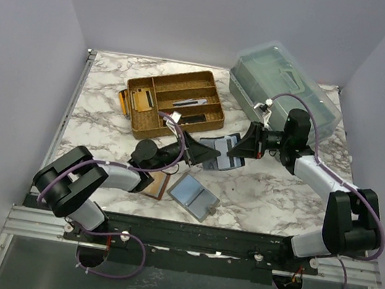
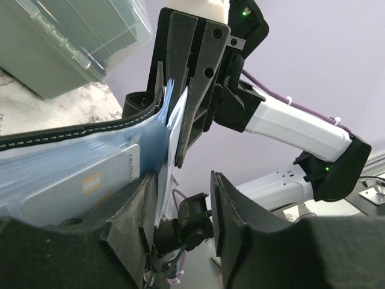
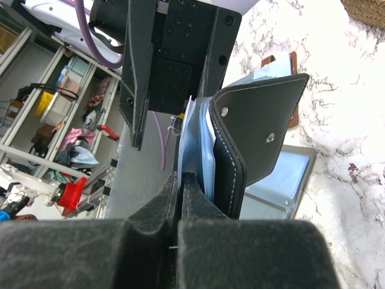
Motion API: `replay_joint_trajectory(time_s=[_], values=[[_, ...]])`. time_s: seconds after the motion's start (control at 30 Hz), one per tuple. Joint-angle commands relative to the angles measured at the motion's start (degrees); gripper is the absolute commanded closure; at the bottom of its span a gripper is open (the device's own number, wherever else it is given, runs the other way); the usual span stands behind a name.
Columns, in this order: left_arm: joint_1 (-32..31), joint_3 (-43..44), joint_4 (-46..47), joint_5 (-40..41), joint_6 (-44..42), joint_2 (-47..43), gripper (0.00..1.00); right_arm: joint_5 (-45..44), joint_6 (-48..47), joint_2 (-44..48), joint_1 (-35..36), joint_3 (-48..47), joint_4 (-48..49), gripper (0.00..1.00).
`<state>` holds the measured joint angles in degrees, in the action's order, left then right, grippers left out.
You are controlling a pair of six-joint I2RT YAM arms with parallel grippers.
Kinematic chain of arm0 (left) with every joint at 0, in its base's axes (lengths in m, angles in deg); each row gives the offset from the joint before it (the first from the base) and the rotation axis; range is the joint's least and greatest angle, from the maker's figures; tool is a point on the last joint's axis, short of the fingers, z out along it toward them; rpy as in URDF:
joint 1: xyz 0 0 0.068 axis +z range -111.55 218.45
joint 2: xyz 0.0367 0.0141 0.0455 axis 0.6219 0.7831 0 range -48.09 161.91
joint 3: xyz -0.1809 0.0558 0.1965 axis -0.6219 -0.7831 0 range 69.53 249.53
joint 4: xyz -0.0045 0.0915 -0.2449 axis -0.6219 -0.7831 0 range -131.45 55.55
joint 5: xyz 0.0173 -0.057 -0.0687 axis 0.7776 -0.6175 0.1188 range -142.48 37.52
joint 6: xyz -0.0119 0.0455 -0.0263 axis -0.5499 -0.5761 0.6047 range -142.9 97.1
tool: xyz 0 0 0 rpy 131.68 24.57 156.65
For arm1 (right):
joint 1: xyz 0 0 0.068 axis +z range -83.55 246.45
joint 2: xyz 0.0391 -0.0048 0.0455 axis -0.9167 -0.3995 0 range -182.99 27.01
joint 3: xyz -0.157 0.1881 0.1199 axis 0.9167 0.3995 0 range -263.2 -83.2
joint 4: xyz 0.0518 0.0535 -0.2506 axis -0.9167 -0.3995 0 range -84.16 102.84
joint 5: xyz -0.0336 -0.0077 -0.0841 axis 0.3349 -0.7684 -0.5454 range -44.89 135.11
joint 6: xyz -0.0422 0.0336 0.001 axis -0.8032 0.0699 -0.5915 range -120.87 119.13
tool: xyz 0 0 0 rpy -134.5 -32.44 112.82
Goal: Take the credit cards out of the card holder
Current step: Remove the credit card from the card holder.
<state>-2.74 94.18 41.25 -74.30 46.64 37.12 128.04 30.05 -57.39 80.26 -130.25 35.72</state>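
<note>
The black card holder (image 1: 219, 154) is held up off the table between both grippers, its strap tab (image 3: 271, 129) hanging open. My right gripper (image 3: 182, 176) is shut on a thin pale blue inner leaf of the card holder (image 3: 252, 120). In the left wrist view, a pale grey-blue credit card (image 2: 78, 189) sits in a blue pocket under the stitched black cover (image 2: 60, 132). My left gripper (image 2: 183, 180) is open beside that pocket. A thin pale edge lies against its left finger (image 2: 129, 232); the gap is otherwise free. From above, the left gripper (image 1: 193, 152) faces the right gripper (image 1: 238, 149).
A tan woven tray (image 1: 177, 102) with gold cards (image 1: 140, 98) stands at the back left. At the back right is a clear lidded box (image 1: 286, 86). An open grey holder (image 1: 193, 194) and a brown holder (image 1: 159, 183) lie on the marble near the left arm.
</note>
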Motion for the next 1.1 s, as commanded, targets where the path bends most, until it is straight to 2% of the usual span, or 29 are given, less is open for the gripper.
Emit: replay_joint_trajectory(time_s=[0.0,0.13,0.23,0.3,0.4,0.47,0.53,0.63,0.87,1.07], values=[[0.3,2.2,2.9,-2.0,0.4,1.9,0.58,2.7,1.5,-0.7,0.1,0.3,3.1,1.00],[0.3,3.2,2.9,-2.9,0.5,3.3,0.65,3.0,2.3,-1.1,0.0,0.3,3.7,1.00],[0.4,3.8,3.0,-3.4,0.2,4.1,0.79,3.1,2.5,-1.2,0.1,0.3,3.9,1.00],[0.3,3.9,3.1,-3.9,-0.1,4.3,0.94,3.2,2.6,-1.2,0.1,0.3,4.0,1.00],[0.4,3.6,3.4,-4.2,-0.8,4.2,1.00,3.1,2.6,-1.1,0.0,0.3,3.9,1.00],[0.6,2.9,3.5,-4.2,-1.5,3.7,1.00,3.0,2.4,-0.9,0.0,0.2,3.7,0.93],[1.0,1.8,3.9,-4.3,-2.0,2.9,1.00,2.9,1.1,-0.3,0.0,0.0,2.4,0.77],[2.0,0.2,4.4,-4.5,-2.7,1.4,1.00,2.9,-1.7,1.1,0.0,-0.5,-0.1,0.64],[4.4,-3.5,4.4,-6.4,-4.3,-2.2,1.00,3.3,-6.3,4.5,-2.0,-1.8,-4.9,0.52],[4.7,-5.0,4.3,-7.3,-4.8,-4.0,1.00,-3.8,-13.6,6.1,-4.2,-2.5,-13.7,0.29]])
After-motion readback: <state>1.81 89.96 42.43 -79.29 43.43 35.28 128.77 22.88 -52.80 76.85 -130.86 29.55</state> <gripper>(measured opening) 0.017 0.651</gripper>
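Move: The card holder is already in the air, its right edge pinched in the shut right fingers. Its middle is about 4 cm to the right of the half-open left hand and 1 cm ahead, and about 2 cm to the left of the right hand and 1 cm back, near hand height. From the left hand, a blue-grey holder lies some 5 cm back, 4 cm left and 18 cm below. A brown holder lies about 3 cm back, 20 cm left, at that same depth. The left hand edges about 1 cm to the right into the clear sleeves, sinking slightly, and shuts its fingers on them, while the right hand holds the card holder's other edge still. The right fingers then open to about two-thirds and let go, that hand drawing off roughly 1.5 cm to the right and as much up, as the left hand keeps its pinch and carries the holder some 3 cm left and about 1 cm lower. ##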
